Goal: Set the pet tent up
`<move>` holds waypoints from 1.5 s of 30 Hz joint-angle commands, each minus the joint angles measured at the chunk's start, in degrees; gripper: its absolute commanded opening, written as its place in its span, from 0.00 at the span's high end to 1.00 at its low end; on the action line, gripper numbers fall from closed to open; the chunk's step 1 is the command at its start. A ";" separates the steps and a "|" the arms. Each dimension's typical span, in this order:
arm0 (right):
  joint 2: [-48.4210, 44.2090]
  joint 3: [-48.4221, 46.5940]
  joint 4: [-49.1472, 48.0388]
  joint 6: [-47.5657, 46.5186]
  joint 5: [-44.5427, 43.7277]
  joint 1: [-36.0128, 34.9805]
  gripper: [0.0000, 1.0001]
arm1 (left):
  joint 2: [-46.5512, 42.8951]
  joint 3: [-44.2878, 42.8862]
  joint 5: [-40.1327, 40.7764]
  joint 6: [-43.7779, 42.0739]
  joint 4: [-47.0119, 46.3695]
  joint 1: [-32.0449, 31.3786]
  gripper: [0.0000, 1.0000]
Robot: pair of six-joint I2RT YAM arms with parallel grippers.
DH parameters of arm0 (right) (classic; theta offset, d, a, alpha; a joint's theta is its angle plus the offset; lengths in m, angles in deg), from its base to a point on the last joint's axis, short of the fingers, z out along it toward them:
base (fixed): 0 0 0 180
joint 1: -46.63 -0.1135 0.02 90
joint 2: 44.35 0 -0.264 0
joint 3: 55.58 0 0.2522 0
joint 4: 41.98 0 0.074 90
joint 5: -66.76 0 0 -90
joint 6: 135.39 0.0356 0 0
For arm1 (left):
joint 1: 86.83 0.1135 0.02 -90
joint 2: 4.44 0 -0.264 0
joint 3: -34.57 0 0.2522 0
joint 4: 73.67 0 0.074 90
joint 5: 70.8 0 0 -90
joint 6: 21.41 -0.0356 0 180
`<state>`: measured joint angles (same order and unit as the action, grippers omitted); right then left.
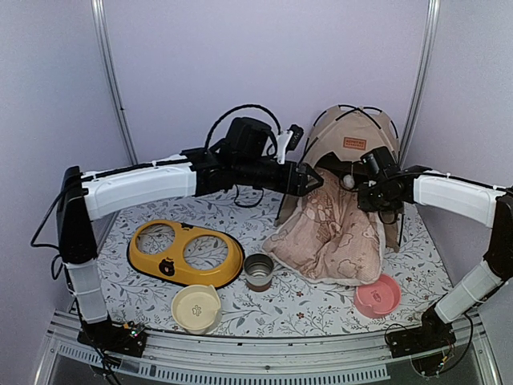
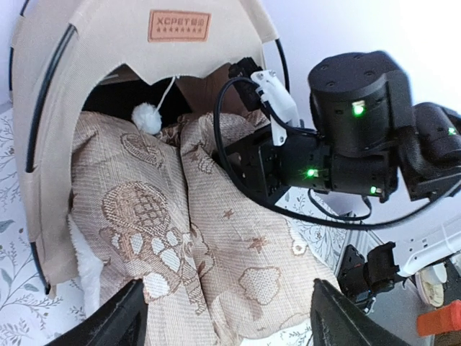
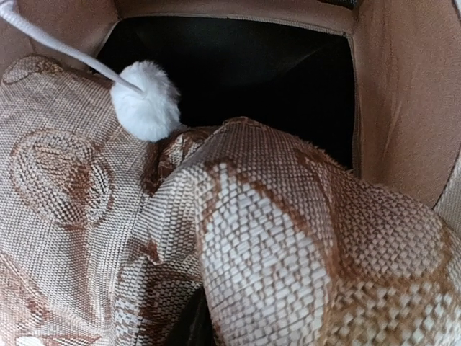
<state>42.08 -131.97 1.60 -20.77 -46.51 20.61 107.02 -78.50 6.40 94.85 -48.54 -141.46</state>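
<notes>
The pet tent (image 1: 353,132) stands upright at the back right, tan with black poles and a brown label (image 2: 178,26). A patterned pinkish cushion (image 1: 329,237) lies half in its doorway and spills forward onto the mat. The white pom-pom (image 3: 148,99) hangs on its string at the dark opening, resting against the cushion. My left gripper (image 2: 230,321) is open, its fingers (image 2: 122,317) spread wide well above the cushion with nothing pinched. My right gripper (image 1: 358,191) is at the doorway's right side, against the cushion. A fold of fabric fills the right wrist view and hides its fingers.
A yellow two-hole bowl stand (image 1: 186,253) lies front left, with a metal cup (image 1: 258,271) beside it and a cream bowl (image 1: 196,309) in front. A pink bowl (image 1: 377,297) sits front right, below the cushion. White walls close in the back and sides.
</notes>
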 commanded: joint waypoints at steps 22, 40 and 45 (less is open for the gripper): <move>-14.04 1.25 8.56 1.45 8.77 -1.41 0.01 | 0.67 14.67 14.64 -7.61 6.19 -3.38 0.21; -21.92 3.12 18.58 4.77 11.96 -0.26 0.01 | -1.87 20.61 15.31 -8.73 5.14 -2.07 0.18; -26.12 8.23 18.36 7.69 18.31 -1.21 0.01 | -1.92 21.86 12.93 -8.69 3.87 -1.58 0.17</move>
<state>19.64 -127.25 18.32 -15.94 -33.92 20.06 107.00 -57.76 21.13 86.90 -43.25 -143.82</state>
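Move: The left hand hangs open about 20 cm above the cushion, whose middle is some 5 cm ahead and 5 to its right. The steel bowl stands 13 cm to its left, 4 back, and the tent some 20 cm ahead and 11 right. The right hand is still in the cushion's right half, with the cushion's middle 11 cm left, 7 back and 8 below. From it the white pom-pom is 7 cm ahead and 6 left, slightly above; the pink bowl lies 17 cm back, level sideways, 12 below. The right fingers, already loosening in the cushion at the tent mouth, spread fully and let go, then the hand draws back nearly 10 cm out of the opening, rising about 5. Meanwhile the open left hand drops steeply some 18 cm and drifts left to the cushion's left edge beside the steel bowl, its fingers tipping further downward; whether they touch cloth can't be told. ##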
